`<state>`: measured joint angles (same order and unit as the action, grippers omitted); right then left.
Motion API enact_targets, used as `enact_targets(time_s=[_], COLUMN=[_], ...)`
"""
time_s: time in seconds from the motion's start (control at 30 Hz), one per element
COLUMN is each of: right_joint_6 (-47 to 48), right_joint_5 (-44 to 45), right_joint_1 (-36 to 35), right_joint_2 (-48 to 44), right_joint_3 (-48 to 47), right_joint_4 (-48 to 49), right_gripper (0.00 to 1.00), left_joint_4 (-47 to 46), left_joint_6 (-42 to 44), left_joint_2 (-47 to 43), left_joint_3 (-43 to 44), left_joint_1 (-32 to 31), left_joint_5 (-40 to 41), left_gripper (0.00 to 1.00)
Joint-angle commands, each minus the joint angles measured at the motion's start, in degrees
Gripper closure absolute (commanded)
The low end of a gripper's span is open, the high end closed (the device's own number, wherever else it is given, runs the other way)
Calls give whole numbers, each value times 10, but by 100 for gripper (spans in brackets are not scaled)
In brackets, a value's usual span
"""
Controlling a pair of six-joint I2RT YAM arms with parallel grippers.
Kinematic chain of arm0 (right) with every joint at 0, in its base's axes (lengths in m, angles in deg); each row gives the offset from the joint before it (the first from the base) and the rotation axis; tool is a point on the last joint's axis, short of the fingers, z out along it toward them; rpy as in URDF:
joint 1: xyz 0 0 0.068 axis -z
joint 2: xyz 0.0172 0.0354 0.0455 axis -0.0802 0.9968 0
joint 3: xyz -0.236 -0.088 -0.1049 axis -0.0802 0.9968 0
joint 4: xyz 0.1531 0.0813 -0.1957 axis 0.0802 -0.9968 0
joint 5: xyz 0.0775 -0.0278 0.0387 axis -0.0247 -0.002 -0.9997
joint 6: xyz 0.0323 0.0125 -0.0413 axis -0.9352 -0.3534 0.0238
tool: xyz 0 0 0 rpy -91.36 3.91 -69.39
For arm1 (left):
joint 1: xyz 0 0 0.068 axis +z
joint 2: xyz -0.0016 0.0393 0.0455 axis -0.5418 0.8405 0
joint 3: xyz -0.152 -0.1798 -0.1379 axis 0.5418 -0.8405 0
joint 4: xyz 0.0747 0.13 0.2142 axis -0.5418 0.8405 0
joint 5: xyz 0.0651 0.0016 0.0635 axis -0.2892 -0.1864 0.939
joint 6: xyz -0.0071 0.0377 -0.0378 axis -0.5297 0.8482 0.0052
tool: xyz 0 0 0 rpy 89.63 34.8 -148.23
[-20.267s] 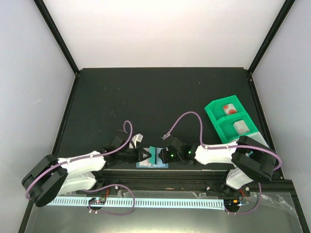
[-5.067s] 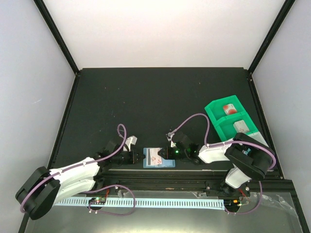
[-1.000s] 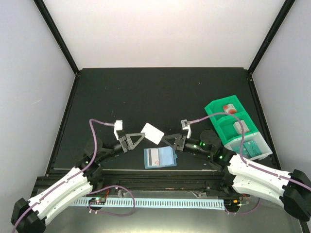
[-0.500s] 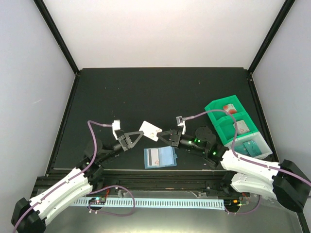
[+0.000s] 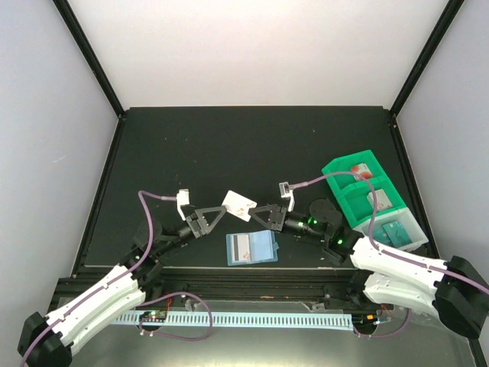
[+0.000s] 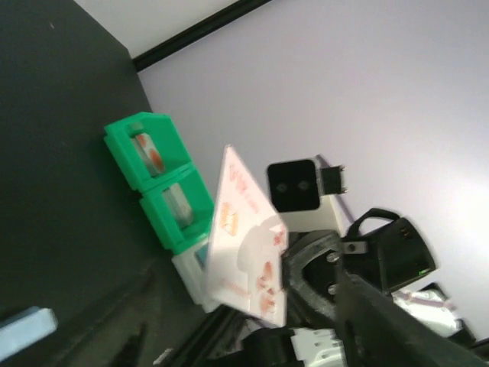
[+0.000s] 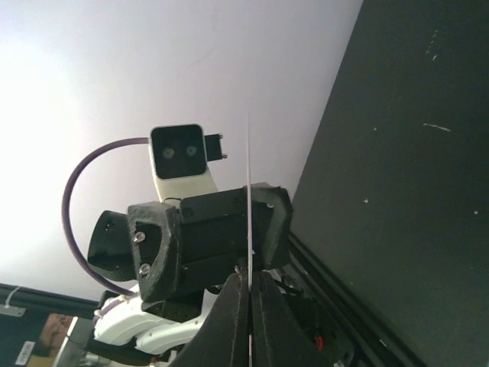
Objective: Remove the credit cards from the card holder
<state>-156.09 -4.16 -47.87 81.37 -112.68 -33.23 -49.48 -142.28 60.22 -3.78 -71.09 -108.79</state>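
Observation:
A white credit card with red marks (image 5: 239,204) hangs in the air between my two grippers. My right gripper (image 5: 258,213) is shut on its right edge. In the right wrist view the card (image 7: 249,176) shows edge-on, pinched between that gripper's (image 7: 250,287) fingers. My left gripper (image 5: 218,214) is open, its jaws standing on either side of the card's left edge without gripping it. In the left wrist view the card (image 6: 244,237) fills the gap of that gripper (image 6: 241,310). The light-blue card holder (image 5: 252,248) lies open flat on the table below, with a card in its left panel.
A green compartment tray (image 5: 353,164) stands at the right, also seen in the left wrist view (image 6: 153,176). It holds a red-marked card, a grey card and a teal card in separate compartments. The table's front rail runs just below the card holder.
My right gripper has carried the card a little left and up, bringing its free edge between my left gripper's open jaws. The left arm has barely moved. The card holder lies still.

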Motion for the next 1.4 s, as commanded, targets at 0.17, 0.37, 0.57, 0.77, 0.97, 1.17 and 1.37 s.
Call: enact_targets(time_s=[0.17, 0.37, 0.57, 0.77, 0.97, 1.17, 1.37], right_joint_6=[99, 131, 161, 225, 287, 344, 399], right_joint_5=[40, 9, -43, -95, -98, -103, -72], right_joint_1=[27, 101, 210, 361, 479, 599, 700], right_joint_2=[-67, -96, -125, -152, -154, -132, -102], right_joint_3=[-49, -60, -53, -60, -94, -130, -157], right_joint_4=[-183, -266, -348, -468, -589, -678, -742], right_gripper=[99, 99, 99, 99, 99, 99, 99], left_joint_4=[135, 253, 334, 342, 338, 360, 361], left_joint_6=[82, 156, 243, 321, 355, 403, 401], left_joint_2=[-42, -66, -66, -61, -49, -28, -23], left_joint_3=[36, 68, 112, 127, 126, 145, 148], left_joint_1=[-1, -1, 0, 0, 0, 0, 1], left_joint_5=[15, 42, 45, 19, 14, 8, -3], left_gripper=[7, 1, 1, 1, 1, 1, 1])
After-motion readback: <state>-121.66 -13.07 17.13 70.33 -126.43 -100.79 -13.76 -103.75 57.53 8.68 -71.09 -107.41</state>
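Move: The green bin, where the right hand's pinched credit card is being taken, lies about 20 cm ahead of that hand, some 36 cm to its right and 17 cm below. The white box stands 6 cm ahead and 44 cm to the right, also low; the open card holder is nearly underneath, 2 cm ahead and 20 cm down. From the left hand, the bin is 19 cm ahead, 44 cm right. Left fingers spread wide as the right carries the card about 30 cm right and forward towards the bin. ##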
